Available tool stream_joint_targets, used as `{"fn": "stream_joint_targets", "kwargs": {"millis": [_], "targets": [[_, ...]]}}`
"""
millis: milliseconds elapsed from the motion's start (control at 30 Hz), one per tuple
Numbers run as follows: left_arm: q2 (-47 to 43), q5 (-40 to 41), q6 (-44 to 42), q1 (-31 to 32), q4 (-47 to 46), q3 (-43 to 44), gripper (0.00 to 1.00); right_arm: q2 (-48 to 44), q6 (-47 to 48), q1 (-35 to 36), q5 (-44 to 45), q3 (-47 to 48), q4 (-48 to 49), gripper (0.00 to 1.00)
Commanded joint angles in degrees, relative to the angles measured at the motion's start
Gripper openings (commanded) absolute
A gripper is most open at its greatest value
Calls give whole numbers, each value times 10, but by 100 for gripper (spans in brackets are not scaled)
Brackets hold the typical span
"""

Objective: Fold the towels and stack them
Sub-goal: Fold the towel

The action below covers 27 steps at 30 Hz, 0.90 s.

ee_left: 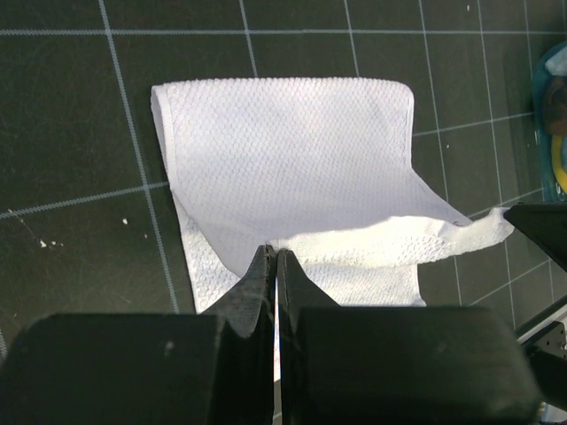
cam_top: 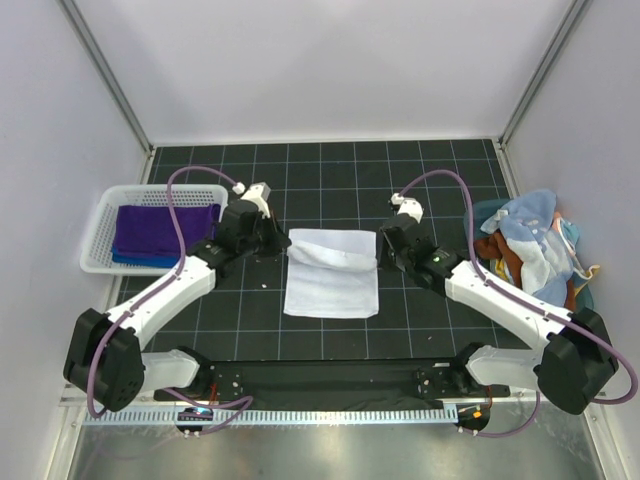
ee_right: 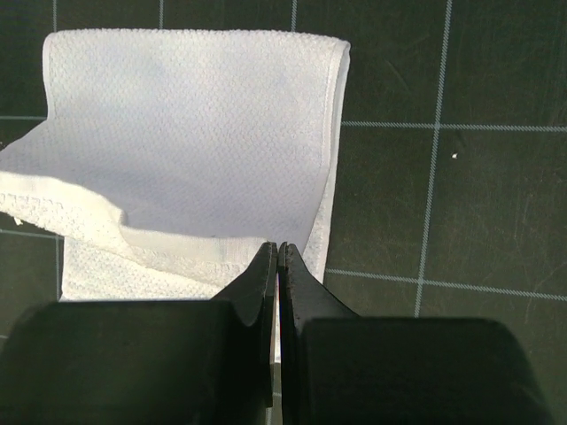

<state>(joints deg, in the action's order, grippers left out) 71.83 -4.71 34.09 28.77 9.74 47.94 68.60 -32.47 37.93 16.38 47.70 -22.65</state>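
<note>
A white towel (cam_top: 331,287) lies on the black gridded mat at the centre, between the two arms. Its far edge is raised and drawn toward the near edge as a fold. My left gripper (cam_top: 284,246) is shut on the left corner of that raised edge, and its tips (ee_left: 272,253) pinch the white towel (ee_left: 292,150). My right gripper (cam_top: 380,252) is shut on the right corner of the white towel (ee_right: 195,115), tips together (ee_right: 277,247). A folded purple towel (cam_top: 162,227) rests on a blue towel (cam_top: 138,260) inside the basket.
The white perforated basket (cam_top: 98,266) stands at the left edge of the mat. A teal bin holding a heap of mixed cloths (cam_top: 535,245) sits at the right. Grey walls close in the back and sides.
</note>
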Motion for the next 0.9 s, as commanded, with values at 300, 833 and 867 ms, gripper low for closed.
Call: {"fn": "stream_joint_targets", "kwargs": {"millis": [300, 833, 867], "targets": [[-17, -18, 2, 6, -6, -35, 0, -12, -18, 15, 16, -25, 4, 1], [-11, -50, 11, 14, -19, -91, 0, -11, -34, 38, 4, -74, 19, 1], [-11, -50, 12, 14, -20, -93, 0, -11, -35, 43, 3, -77, 18, 1]]}}
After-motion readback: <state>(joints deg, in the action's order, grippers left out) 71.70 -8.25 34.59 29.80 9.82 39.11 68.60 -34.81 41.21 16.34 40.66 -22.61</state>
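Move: The near left corner of the white towel lies about 12 cm back from the left hand, straight in line with it and some 12 cm lower; the near right corner lies roughly 9 cm back from the right hand, level sideways, 10 cm lower. From the left hand, the middle of the towel's far fold is 8 cm ahead and 10 cm right, the white basket 6 cm ahead and 28 cm left. The cloth bin is 35 cm right of the right hand, 5 cm ahead. Down and back together, both arms lower the pinched edge of the top layer towards the towel's near edge, the left sinking about 6 cm and drawing back 4 to 5, the right a little less each way. Shut fingers keep their hold on the two corners while the wrists tip slightly further down, under 10 degrees. ##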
